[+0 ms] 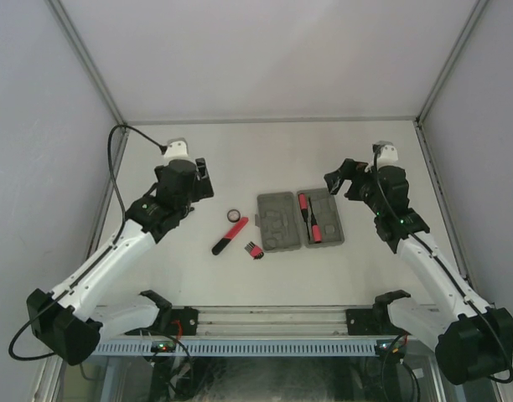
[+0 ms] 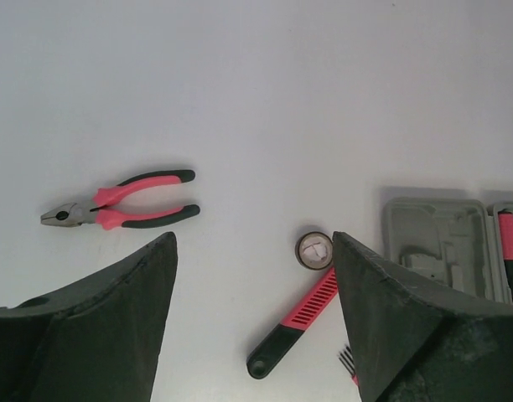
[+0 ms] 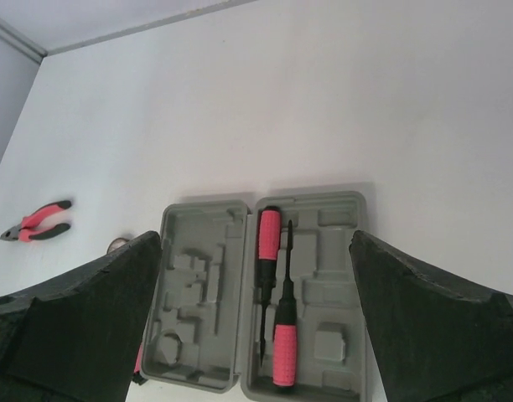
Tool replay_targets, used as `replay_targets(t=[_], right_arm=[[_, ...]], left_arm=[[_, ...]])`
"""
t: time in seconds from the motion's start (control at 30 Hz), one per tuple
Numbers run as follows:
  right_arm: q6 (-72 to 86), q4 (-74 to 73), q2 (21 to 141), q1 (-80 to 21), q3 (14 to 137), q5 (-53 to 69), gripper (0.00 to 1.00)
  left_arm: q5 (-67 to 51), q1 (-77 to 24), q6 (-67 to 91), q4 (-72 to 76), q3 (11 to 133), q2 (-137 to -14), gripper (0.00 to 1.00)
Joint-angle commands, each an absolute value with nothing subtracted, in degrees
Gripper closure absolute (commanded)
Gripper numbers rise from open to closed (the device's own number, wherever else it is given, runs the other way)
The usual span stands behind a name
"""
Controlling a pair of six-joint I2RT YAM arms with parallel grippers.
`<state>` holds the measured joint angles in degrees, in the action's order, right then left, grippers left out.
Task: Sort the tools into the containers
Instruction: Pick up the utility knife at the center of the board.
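The grey tool case (image 1: 278, 223) lies open mid-table, its left half bare. Two red-handled screwdrivers (image 3: 268, 239) lie head to tail in its right half (image 3: 340, 276). Left of the case sit a small black ring (image 1: 234, 215), a longer red-black tool (image 1: 230, 235) and a hex key set (image 1: 254, 249). Red-handled pliers (image 2: 122, 201) lie apart on the table, hidden under the left arm in the top view. My left gripper (image 2: 252, 243) hangs open above the ring (image 2: 313, 249) and the long tool (image 2: 294, 322), holding nothing. My right gripper (image 3: 255, 239) is open above the case, also holding nothing.
White enclosure walls (image 1: 64, 126) close in the table on the left, back and right. A metal rail (image 1: 273, 345) with both arm bases runs along the near edge. White tabletop (image 1: 273, 159) stretches behind the case.
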<state>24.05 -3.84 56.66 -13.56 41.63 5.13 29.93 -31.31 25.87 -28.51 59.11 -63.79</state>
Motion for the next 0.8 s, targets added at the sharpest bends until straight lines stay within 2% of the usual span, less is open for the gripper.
replay_targets(t=[0.0,0.07,0.13,0.37,0.63,0.77], right_arm=[[26.4,-1.4,57.8,-12.1,41.4,4.3,0.05],[27.4,-2.3,58.7,-11.4,41.3,4.6,0.04],[27.7,-3.0,59.7,-10.7,41.4,5.2,0.05],[27.2,-4.3,62.5,-10.4,41.4,5.8,0.06],[27.0,-5.4,65.3,-9.9,41.4,9.0,0.07],[26.5,-5.8,66.7,-9.8,41.4,11.4,0.08]], left_arm=[[29.4,-29.4,26.1,-22.9,52.1,-58.9,0.17],[27.3,-28.4,27.5,-19.3,48.0,-56.0,0.06],[26.1,-28.1,29.3,-17.0,44.8,-54.8,0.0],[15.9,-25.1,33.0,-17.5,41.4,-58.3,0.0],[13.4,-25.1,33.3,-17.2,40.8,-64.5,0.0],[9.9,-25.1,30.8,-16.6,42.2,-67.2,0.03]])
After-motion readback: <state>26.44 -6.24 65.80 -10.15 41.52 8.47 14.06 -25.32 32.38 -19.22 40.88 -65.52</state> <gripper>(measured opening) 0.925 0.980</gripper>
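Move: The utility knife lies about 9 cm to the left hand's right, 5 cm back and some 21 cm below. The tape roll at the knife's far tip is about 10 cm right and level fore and aft; the pliers are about 8 cm left and 3 cm ahead, the fork-like tool 16 cm right and 10 cm back, all on the table. From the right hand the knife is some 34 cm left, 7 cm back and 20 cm below. The left hand sinks about 12 cm towards the utility knife, easing back some 2.5 cm, after a brief swing left that it then takes back, while its fingers spread from about three-quarters to fully open and the wrist tips some 15 degrees further down, its left side dropping about 10 degrees. The right hand, empty and still wide open, also lowers about 6 cm towards the open tool case with its fingers tipping down, and neither hand touches anything yet. ##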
